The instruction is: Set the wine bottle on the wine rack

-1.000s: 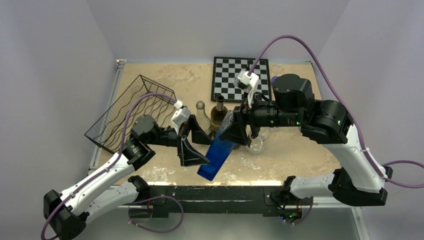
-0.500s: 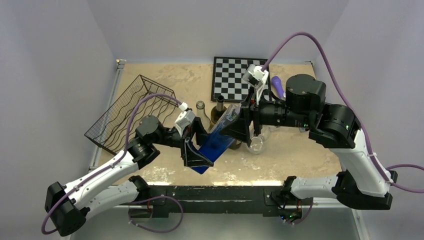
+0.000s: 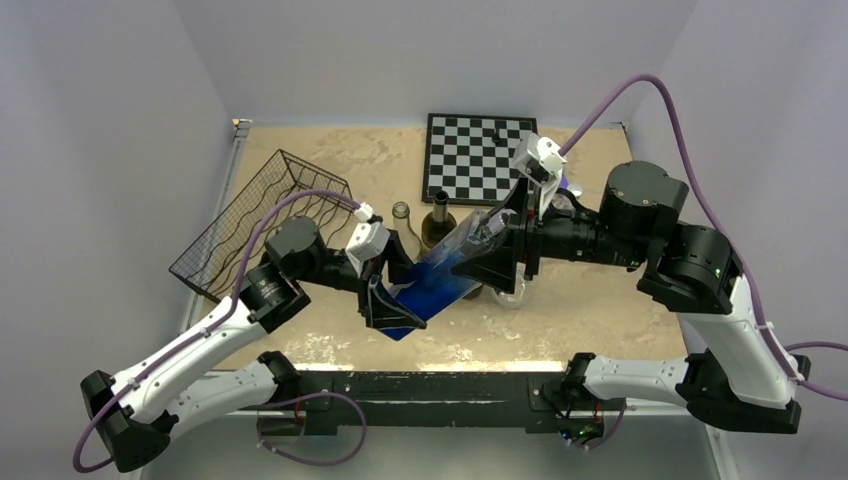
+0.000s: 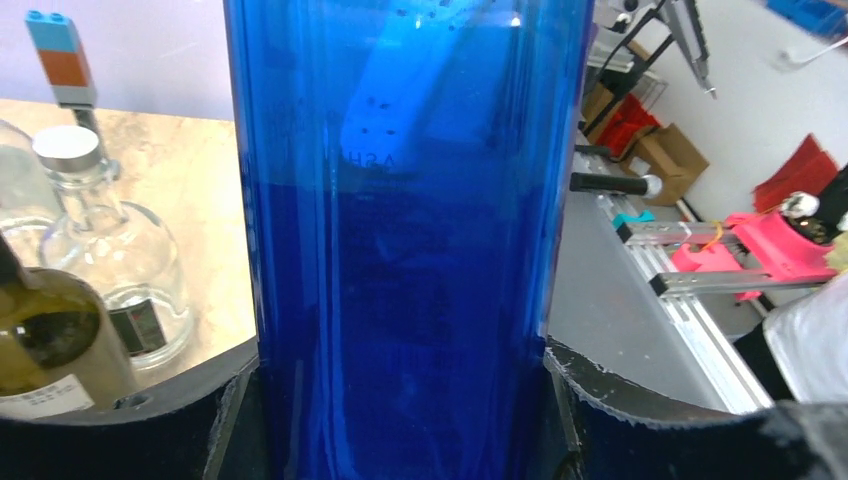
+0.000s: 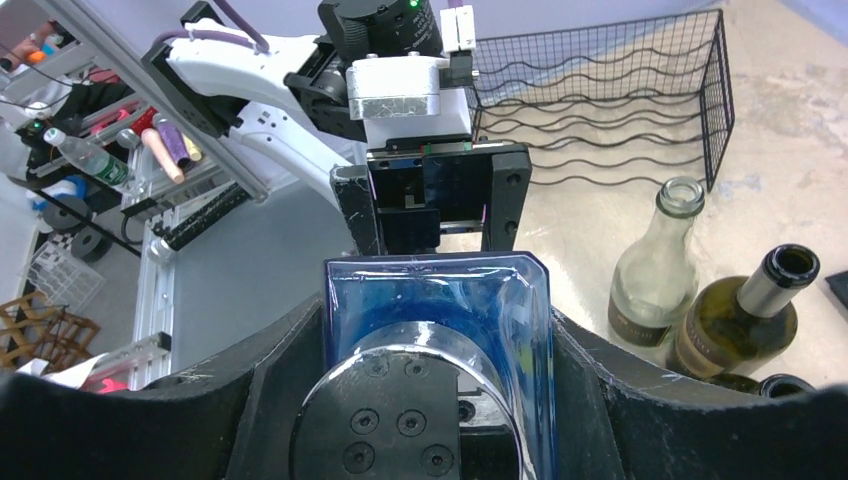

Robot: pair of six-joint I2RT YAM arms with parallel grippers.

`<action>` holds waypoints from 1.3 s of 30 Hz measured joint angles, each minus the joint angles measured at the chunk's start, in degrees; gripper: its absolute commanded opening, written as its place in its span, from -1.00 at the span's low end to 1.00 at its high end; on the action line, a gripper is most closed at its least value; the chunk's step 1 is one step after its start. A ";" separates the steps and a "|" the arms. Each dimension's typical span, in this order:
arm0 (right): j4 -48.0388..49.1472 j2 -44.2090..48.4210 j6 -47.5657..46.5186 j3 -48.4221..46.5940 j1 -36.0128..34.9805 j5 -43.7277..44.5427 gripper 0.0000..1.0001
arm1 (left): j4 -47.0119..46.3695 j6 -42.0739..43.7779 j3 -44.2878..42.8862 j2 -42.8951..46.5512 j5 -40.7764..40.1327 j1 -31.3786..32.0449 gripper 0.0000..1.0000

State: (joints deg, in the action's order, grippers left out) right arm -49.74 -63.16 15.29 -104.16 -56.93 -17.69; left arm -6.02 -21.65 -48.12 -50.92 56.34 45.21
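The wine bottle [image 3: 440,280] is a deep blue, square-sided glass bottle, held tilted in the air above the table's front middle. My left gripper [image 3: 393,305] is shut on its lower body, and in the left wrist view [image 4: 400,400] the fingers press both sides of the blue glass [image 4: 400,250]. My right gripper [image 3: 500,250] is shut on its upper, capped end, and the right wrist view [image 5: 435,360] shows the bottle's shoulder [image 5: 500,290] between the fingers. The black wire wine rack [image 3: 265,225] stands tilted at the left, beyond the left arm, and also shows in the right wrist view [image 5: 600,100].
An olive-green bottle [image 3: 437,225] and a clear bottle [image 3: 403,228] stand upright just behind the blue one. A round clear bottle [image 3: 515,290] sits under the right gripper. A chessboard [image 3: 480,155] lies at the back. The table's front edge is just below the held bottle.
The right gripper has moved up with the bottle's top. The left gripper has closed in on the bottle's lower body, and the bottom end shifted left.
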 measured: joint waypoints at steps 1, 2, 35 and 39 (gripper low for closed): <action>0.68 0.50 -0.39 0.55 -0.02 -0.11 -0.03 | 1.86 1.55 -0.90 0.17 -0.63 0.11 -1.00; 1.38 1.03 -0.83 1.16 -0.02 -0.37 0.13 | 4.24 3.54 -1.88 0.61 -1.60 0.31 -1.00; 5.42 4.85 -6.71 -0.48 0.02 5.20 0.97 | 30.21 63.12 -16.63 5.11 -42.97 0.52 -1.00; 1.62 4.35 -5.46 -5.40 -0.02 6.45 0.97 | 30.16 67.93 -16.68 5.03 -47.21 -0.13 -1.00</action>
State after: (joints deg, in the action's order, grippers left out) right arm -48.12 -58.81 9.82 -109.56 -56.95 -11.25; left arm 24.14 46.28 -64.79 -45.89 9.13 45.08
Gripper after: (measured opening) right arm 0.985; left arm 0.674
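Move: My left fingers already grip the base end of the wine bottle (the blue one), and my right hand still holds its neck end. From my left hand the wine rack's middle is about 21 cm ahead, 34 cm left and 27 cm lower. The clear bottle stands about 15 cm ahead and 2 cm left, with a dark bottle 17 cm ahead and 6 cm right, both some 17 cm below. From my right hand the rack is roughly 19 cm ahead, 44 cm left and 41 cm down. I open my right fingers wide to free the neck end, then back that hand off about 6 cm up and 4 cm right. Keeping its grip on the base end, my left hand carries the wine bottle forward and left towards the rack, rising a little, about 17 cm in all, while the wrist swings counter-clockwise and rolls some 60 degrees to lay the bottle over. ##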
